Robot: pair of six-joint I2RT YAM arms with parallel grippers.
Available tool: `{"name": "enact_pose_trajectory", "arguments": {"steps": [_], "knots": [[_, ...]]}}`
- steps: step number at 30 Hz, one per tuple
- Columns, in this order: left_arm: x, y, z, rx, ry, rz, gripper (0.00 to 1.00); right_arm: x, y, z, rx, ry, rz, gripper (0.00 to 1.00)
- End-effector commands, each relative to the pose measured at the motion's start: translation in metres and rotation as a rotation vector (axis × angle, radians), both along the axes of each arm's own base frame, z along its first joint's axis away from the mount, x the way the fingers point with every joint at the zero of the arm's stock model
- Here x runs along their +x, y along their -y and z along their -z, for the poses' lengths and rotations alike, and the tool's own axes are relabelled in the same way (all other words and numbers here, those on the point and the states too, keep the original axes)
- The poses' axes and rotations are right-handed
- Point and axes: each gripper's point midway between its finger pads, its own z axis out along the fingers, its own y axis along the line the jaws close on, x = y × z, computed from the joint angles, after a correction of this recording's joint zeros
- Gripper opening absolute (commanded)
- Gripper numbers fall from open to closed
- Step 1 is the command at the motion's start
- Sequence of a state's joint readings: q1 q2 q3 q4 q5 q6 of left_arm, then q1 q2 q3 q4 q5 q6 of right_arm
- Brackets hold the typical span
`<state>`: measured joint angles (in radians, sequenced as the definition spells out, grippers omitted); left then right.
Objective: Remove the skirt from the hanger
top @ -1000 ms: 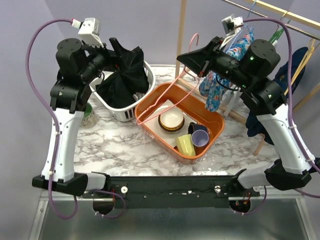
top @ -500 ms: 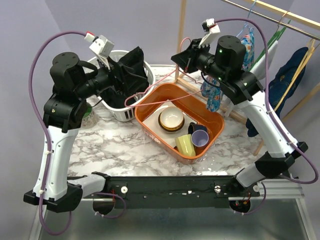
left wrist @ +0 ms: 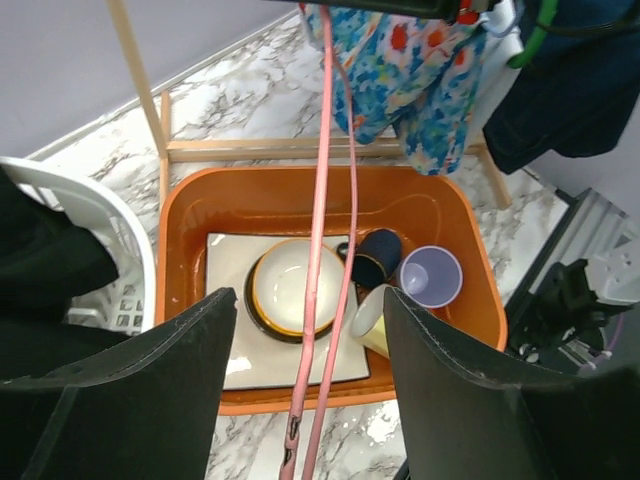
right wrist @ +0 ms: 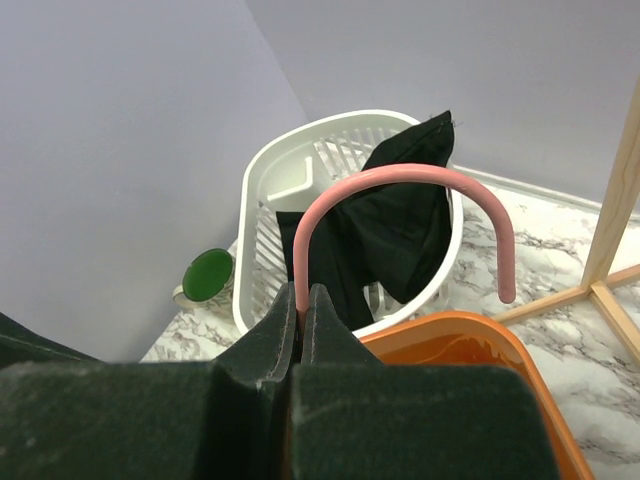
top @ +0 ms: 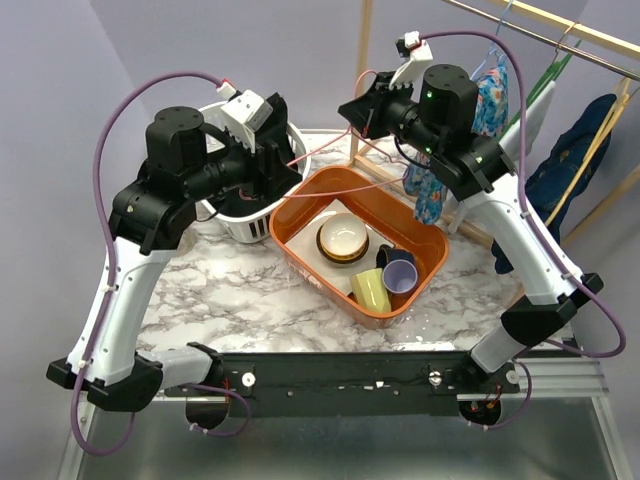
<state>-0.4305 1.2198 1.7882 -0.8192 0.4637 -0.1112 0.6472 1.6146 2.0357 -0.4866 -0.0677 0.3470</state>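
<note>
The black skirt (right wrist: 400,230) lies bunched in the white basket (right wrist: 262,175), free of the hanger; its edge also shows in the left wrist view (left wrist: 40,260). My right gripper (right wrist: 303,300) is shut on the pink hanger (right wrist: 400,180) at the base of its hook, holding it in the air behind the orange tub. The hanger's two thin bars (left wrist: 318,230) run down between the fingers of my left gripper (left wrist: 305,400). That gripper is open and its fingers (left wrist: 150,390) stand apart from the bars. In the top view the left gripper (top: 288,152) sits over the right part of the basket.
An orange tub (top: 292,252) holds a bowl (top: 343,240), a yellow cup (top: 370,290) and a purple cup (top: 400,275). A wooden rack (top: 362,60) at the back right carries a floral garment (top: 490,90) and a dark blue one (top: 565,170). A mug with a green inside (right wrist: 207,275) stands left of the basket.
My left arm has swung right over the basket, leaving the skirt in it, and its jaws have narrowed round the hanger's bars. The right arm has carried the hanger left and back.
</note>
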Motion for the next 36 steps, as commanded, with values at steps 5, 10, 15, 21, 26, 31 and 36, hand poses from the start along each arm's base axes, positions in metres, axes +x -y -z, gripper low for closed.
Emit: {"name": "enact_pose_trajectory", "arguments": {"steps": [5, 10, 15, 21, 26, 31, 36], "knots": [[0.003, 0.004, -0.003, 0.037, 0.026, 0.017, 0.29, -0.014, 0.003, -0.029, 0.056, 0.056, -0.020, 0.01], [0.005, 0.004, -0.007, 0.027, 0.033, 0.000, 0.00, -0.019, 0.003, -0.038, 0.062, 0.079, -0.043, 0.09], [0.015, -0.004, -0.006, 0.045, 0.044, -0.068, 0.00, -0.032, 0.007, -0.057, 0.105, 0.093, -0.058, 0.70], [0.028, -0.005, -0.009, 0.010, 0.075, -0.123, 0.00, -0.059, 0.023, -0.083, 0.162, 0.125, -0.079, 1.00], [0.040, -0.003, -0.013, -0.003, 0.093, -0.148, 0.00, -0.101, 0.051, -0.121, 0.231, 0.207, -0.099, 1.00], [0.060, -0.004, -0.019, 0.009, 0.118, -0.201, 0.00, -0.137, 0.074, -0.148, 0.296, 0.287, -0.123, 1.00], [0.087, -0.013, -0.032, 0.050, 0.149, -0.301, 0.00, -0.160, 0.092, -0.158, 0.346, 0.319, -0.126, 1.00]]}}
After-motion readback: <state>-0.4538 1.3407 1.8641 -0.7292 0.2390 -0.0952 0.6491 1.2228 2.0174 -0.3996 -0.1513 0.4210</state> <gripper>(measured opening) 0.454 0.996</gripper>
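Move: The left hand's part-open fingers straddle the near-left corner of the hanger, whose middle lies about 10 cm to the right and 4 cm ahead, level. From that hand the orange basin is some 10 cm ahead and 14 to the right, the white basket with the black skirt 22 ahead and 15 to the left, both roughly 35 below. The right hand still pinches the hanger's neck; the hanger's middle is about 8 cm back from it, straight in line and 3 lower. The left fingers close from part open to about half and pinch the pink hanger's corner; only then do the right fingers open wide, let go of the neck and pull away with growing speed, up about 16 cm, back 15 and right 9, tilting upwards. Keeping its grip, the left hand eases some 6 cm forward, turning about 10 degrees counter-clockwise. ##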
